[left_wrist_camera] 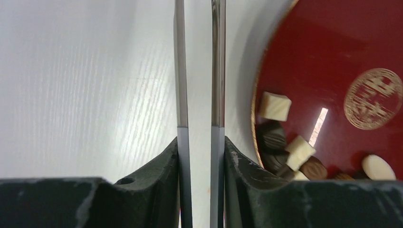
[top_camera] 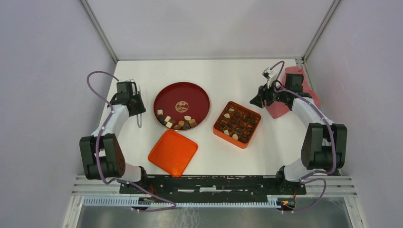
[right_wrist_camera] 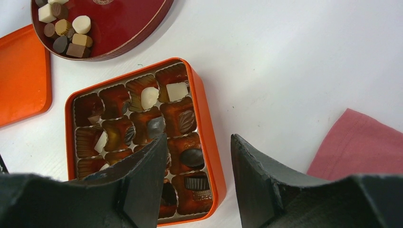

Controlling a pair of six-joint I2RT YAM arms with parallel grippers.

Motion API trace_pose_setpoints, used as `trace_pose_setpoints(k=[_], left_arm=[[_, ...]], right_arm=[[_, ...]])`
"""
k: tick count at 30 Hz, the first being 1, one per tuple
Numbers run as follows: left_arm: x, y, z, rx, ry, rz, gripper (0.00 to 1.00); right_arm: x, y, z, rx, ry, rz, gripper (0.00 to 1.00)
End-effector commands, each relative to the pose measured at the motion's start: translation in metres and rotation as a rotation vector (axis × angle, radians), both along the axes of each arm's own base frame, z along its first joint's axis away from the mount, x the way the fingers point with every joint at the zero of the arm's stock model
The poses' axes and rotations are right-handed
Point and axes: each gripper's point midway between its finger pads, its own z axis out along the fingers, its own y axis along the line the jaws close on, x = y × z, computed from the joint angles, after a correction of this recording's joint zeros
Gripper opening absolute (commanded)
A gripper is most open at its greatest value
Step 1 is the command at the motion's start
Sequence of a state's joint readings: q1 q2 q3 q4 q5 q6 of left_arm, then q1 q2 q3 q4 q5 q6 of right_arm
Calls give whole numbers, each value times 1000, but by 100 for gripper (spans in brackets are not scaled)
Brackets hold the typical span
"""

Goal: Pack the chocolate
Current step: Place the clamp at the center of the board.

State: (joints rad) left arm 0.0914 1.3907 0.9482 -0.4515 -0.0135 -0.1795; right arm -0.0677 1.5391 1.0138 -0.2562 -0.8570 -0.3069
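Note:
The chocolate [top_camera: 176,122] is piled at the near side of the round dark red plate [top_camera: 183,85]; cream cubes and dark ridged pieces [left_wrist_camera: 274,105] show in the left wrist view. More pieces [right_wrist_camera: 149,96] sit in compartments of the orange box [top_camera: 237,124]. My left gripper [top_camera: 138,108] is shut on metal tongs [left_wrist_camera: 180,71], whose two blades run forward over the table, left of the plate; their tips are cut off in the left wrist view. My right gripper [right_wrist_camera: 198,137] is open and empty, hovering at the box's right edge.
The orange lid [top_camera: 172,152] lies flat in front of the plate. A pink cloth [top_camera: 290,90] lies at the far right under the right arm, also seen as pink cloth [right_wrist_camera: 366,142]. Grey walls close in the table on three sides.

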Motion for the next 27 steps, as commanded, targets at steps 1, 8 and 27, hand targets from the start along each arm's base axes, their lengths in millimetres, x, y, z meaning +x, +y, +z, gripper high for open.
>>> trace_pose_setpoints(k=[1, 8, 27], left_arm=[[35, 18, -10, 29, -74, -31, 38], [37, 32, -63, -71, 65, 32, 48], [27, 71, -56, -24, 148, 175, 67]], right_arm=[[9, 2, 18, 18, -44, 17, 57], [9, 2, 17, 19, -41, 16, 57], [8, -1, 20, -13, -54, 28, 58]])
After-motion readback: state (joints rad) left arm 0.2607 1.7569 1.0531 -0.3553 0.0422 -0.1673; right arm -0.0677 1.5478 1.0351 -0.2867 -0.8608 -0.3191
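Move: The left hand still holds the clamp squeezed nearly shut. The bare strip of table it is going to lies about 9 cm below, some 3 cm ahead and 4 cm to the left. The round red plate's middle is about 16 cm to this hand's right and 5 cm ahead; the orange tray is roughly 12 cm right and 18 cm back. From the idle right hand, that strip is some 54 cm to the left, 2 cm back. Bringing the clamp down onto the bare table beside the red plate, the left hand sinks about 8 cm while easing left and slightly forward. It then stays low, drifting about 3 cm farther left as the fingers open around the clamp's arms. The fingertips tip down slightly, by some 10 degrees. ##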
